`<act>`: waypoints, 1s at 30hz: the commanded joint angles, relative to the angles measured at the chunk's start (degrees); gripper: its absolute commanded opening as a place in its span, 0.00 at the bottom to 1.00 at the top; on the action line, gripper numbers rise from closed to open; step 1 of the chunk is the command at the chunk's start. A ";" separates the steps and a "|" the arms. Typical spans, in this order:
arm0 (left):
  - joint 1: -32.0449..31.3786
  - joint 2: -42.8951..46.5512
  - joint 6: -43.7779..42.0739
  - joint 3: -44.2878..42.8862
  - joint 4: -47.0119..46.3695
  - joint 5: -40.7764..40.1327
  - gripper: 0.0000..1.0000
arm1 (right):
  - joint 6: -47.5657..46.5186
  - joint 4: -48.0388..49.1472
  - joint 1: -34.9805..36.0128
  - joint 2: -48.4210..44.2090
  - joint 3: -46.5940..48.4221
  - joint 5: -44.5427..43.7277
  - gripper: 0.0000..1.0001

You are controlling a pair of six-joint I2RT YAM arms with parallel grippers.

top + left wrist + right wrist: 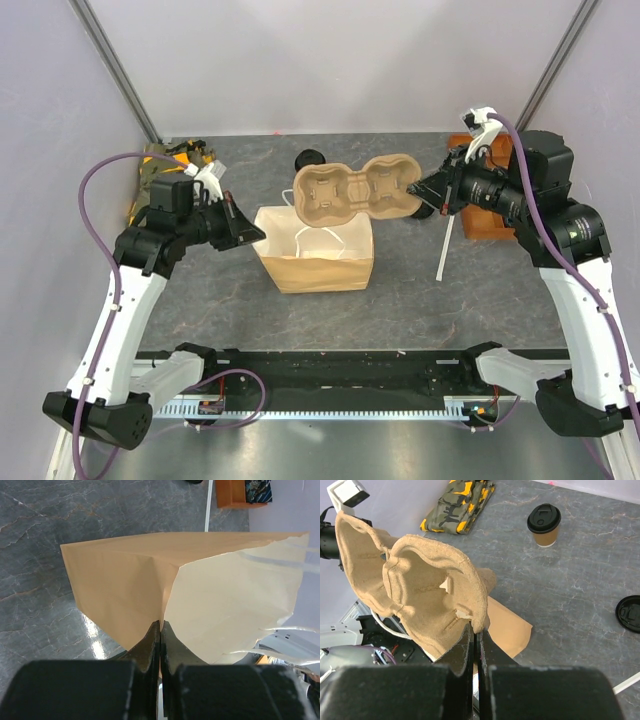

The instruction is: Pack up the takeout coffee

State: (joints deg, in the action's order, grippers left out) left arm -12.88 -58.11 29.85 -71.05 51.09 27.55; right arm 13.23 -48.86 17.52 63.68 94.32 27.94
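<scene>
The takeout coffee [544, 526], a small tan paper cup with a black lid on, stands upright on the table at the back. In the top view the takeout coffee [309, 160] is partly hidden behind the pulp carrier [355, 190]. My right gripper [476, 630] is shut on the rim of the carrier [420, 590], holding it tilted above the open brown paper bag [315, 255]. My left gripper [161, 625] is shut on the bag's left rim [150, 585]. From above, the left gripper [250, 235] and right gripper [425, 195] flank the bag.
A loose black lid [630, 613] lies on the table right of the cup. A camouflage cloth [170, 165] sits at the back left, an orange box [480, 215] at the right behind my right arm. A white stick [444, 250] lies right of the bag.
</scene>
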 commanded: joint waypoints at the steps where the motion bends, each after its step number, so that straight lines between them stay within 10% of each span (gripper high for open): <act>1: -0.30 1.50 3.02 2.57 -3.98 0.57 0.02 | 1.44 0.61 0.15 -0.84 -0.54 -0.35 0.00; 30: -0.39 0.80 14.37 8.29 -9.69 2.25 0.02 | -7.00 5.79 4.63 -13.05 -15.93 -14.94 0.00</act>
State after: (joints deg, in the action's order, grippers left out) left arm -13.02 -57.45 42.02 -62.98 44.64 27.64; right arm 6.17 -47.79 21.91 51.94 78.22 13.74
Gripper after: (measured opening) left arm 0.032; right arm 0.020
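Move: The paper bag, already pinched at its left rim by the left hand, has its middle about 10 cm to that hand's right, level with it fore and aft, and some 8 cm below. From the right hand, which holds the egg-carton-like tray, the bag is roughly 17 cm left, 2 cm back and 20 cm down. The lidded coffee cup stands about 22 cm beyond the bag. The spare black lid lies some 15 cm ahead of the right hand, 6 cm to its right and 41 cm below. The tray, held out leftwards over the bag by one end, is lowered by the right hand about 6 cm net, drawn some 3 cm right and slightly back, with a small rise at the end; the wrist dips the tray's free end while turning slightly clockwise. The left hand keeps its pinch on the bag's rim, sinks nearly 3 cm and turns some 10 degrees. Both grippers stay closed. ##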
